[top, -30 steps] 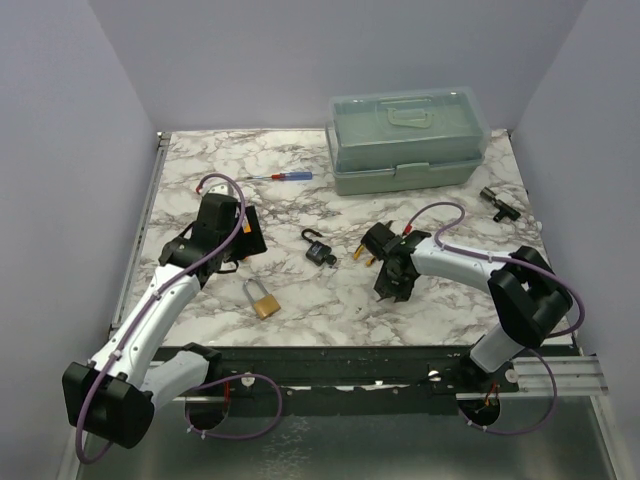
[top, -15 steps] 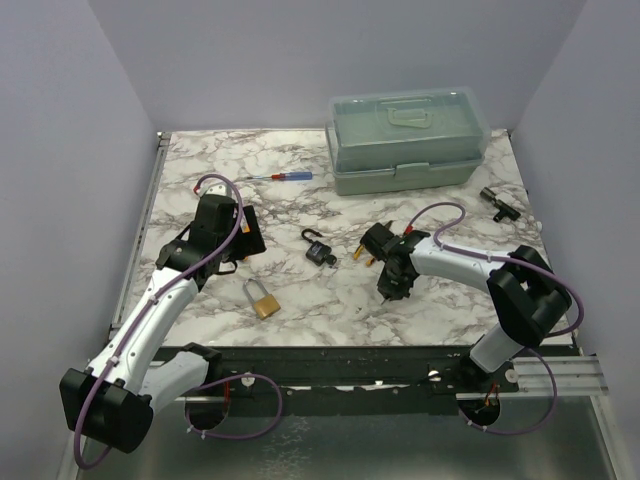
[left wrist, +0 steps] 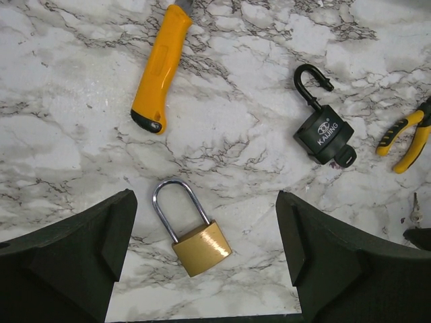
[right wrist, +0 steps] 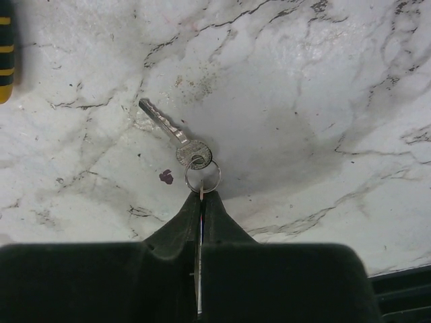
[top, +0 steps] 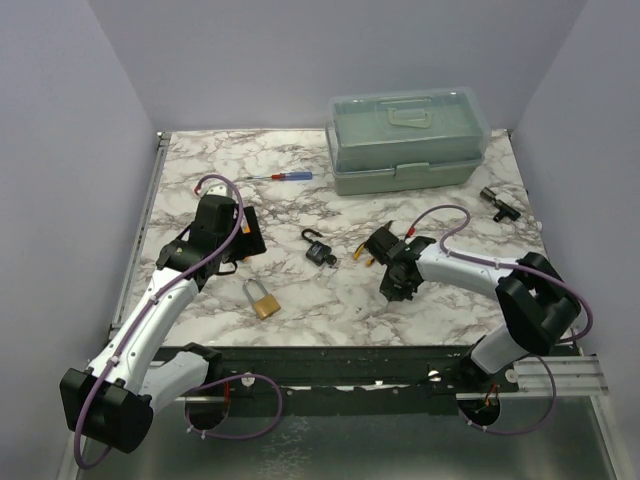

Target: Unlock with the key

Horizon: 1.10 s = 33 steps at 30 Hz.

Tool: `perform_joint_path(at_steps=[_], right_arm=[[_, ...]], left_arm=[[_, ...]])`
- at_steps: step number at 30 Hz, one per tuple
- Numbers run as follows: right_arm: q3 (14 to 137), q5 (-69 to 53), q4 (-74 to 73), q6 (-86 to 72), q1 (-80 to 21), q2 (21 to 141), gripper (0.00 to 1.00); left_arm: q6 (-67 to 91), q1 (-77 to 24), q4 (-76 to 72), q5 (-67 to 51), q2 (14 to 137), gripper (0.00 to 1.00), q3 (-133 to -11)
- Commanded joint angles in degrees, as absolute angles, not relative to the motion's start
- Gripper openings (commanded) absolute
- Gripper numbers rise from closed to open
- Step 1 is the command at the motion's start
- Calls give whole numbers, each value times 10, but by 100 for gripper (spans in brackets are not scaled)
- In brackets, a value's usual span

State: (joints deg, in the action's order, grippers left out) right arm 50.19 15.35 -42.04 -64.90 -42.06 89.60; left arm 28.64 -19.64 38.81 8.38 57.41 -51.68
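The key (right wrist: 192, 152) is a small silver bunch on a ring. One key lies flat on the marble ahead of my right gripper (right wrist: 201, 196). That gripper is shut, with a thin metal piece of the bunch pinched edge-on between its fingertips. In the top view the right gripper (top: 393, 288) sits low on the table right of centre and hides the key. A brass padlock (left wrist: 202, 245) with a closed shackle lies below my open left gripper (left wrist: 205, 202). A black padlock (left wrist: 323, 134) with its shackle swung open lies to the right of it.
A yellow utility knife (left wrist: 158, 67) lies beyond the brass padlock. Yellow-handled pliers (left wrist: 407, 138) lie near the right arm. A green toolbox (top: 408, 140) stands at the back, with a red-and-blue screwdriver (top: 285, 176) to its left. A small black part (top: 497, 203) lies at the right edge.
My right gripper has closed from part open to shut on the key bunch, and its wrist has shifted slightly. The left arm has not moved.
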Motion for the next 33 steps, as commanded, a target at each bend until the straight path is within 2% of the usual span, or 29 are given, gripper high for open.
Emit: perform_joint_path(at_steps=[1,8,15,18,21,33], right_arm=[[484,167,-381,-646,-423,860,0],[419,87,-191,-677,-423,734,0],[331,64,41,-761,-425,634,0],[320,74,101,-766,-426,616,0],[303,66,177,-767,-429,610,0],[261,77,392,-787,-474,624,0]], left_arm=[[269,-197,368,31,557,91,-511],[346,-197,316,-115,529,89,-482],[567,-199,88,-241,461,80,-349],[647,-203,-37,-263,444,71,-289],[702,-222,-139,-267,456,67,-252],[723,-330,-324,-223,570,50,-259]])
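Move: At the table, the right gripper pinches the ring of the key, whose blade lies about 3 cm ahead and 1 cm left. From it the waiting left gripper is some 34 cm left, 6 cm ahead and 15 cm up; the pliers are 13 cm ahead, 5 cm left. For the left hand the key lies about 32 cm right, 3 cm back, 16 cm down; the black padlock is 16 cm right, 4 cm ahead, and the brass padlock 3 cm right, 7 cm back, both on the table. Lifting the key by its ring, the right hand rises about 21 cm while going left and a little forward to meet the left hand, its shut fingers swinging up from pointing down to level, forward-left. The left hand travels some 17 cm right towards it, rising slightly and easing back, rolls about 60 degrees until its fingers point right and forward, and narrows its opening to about half. ##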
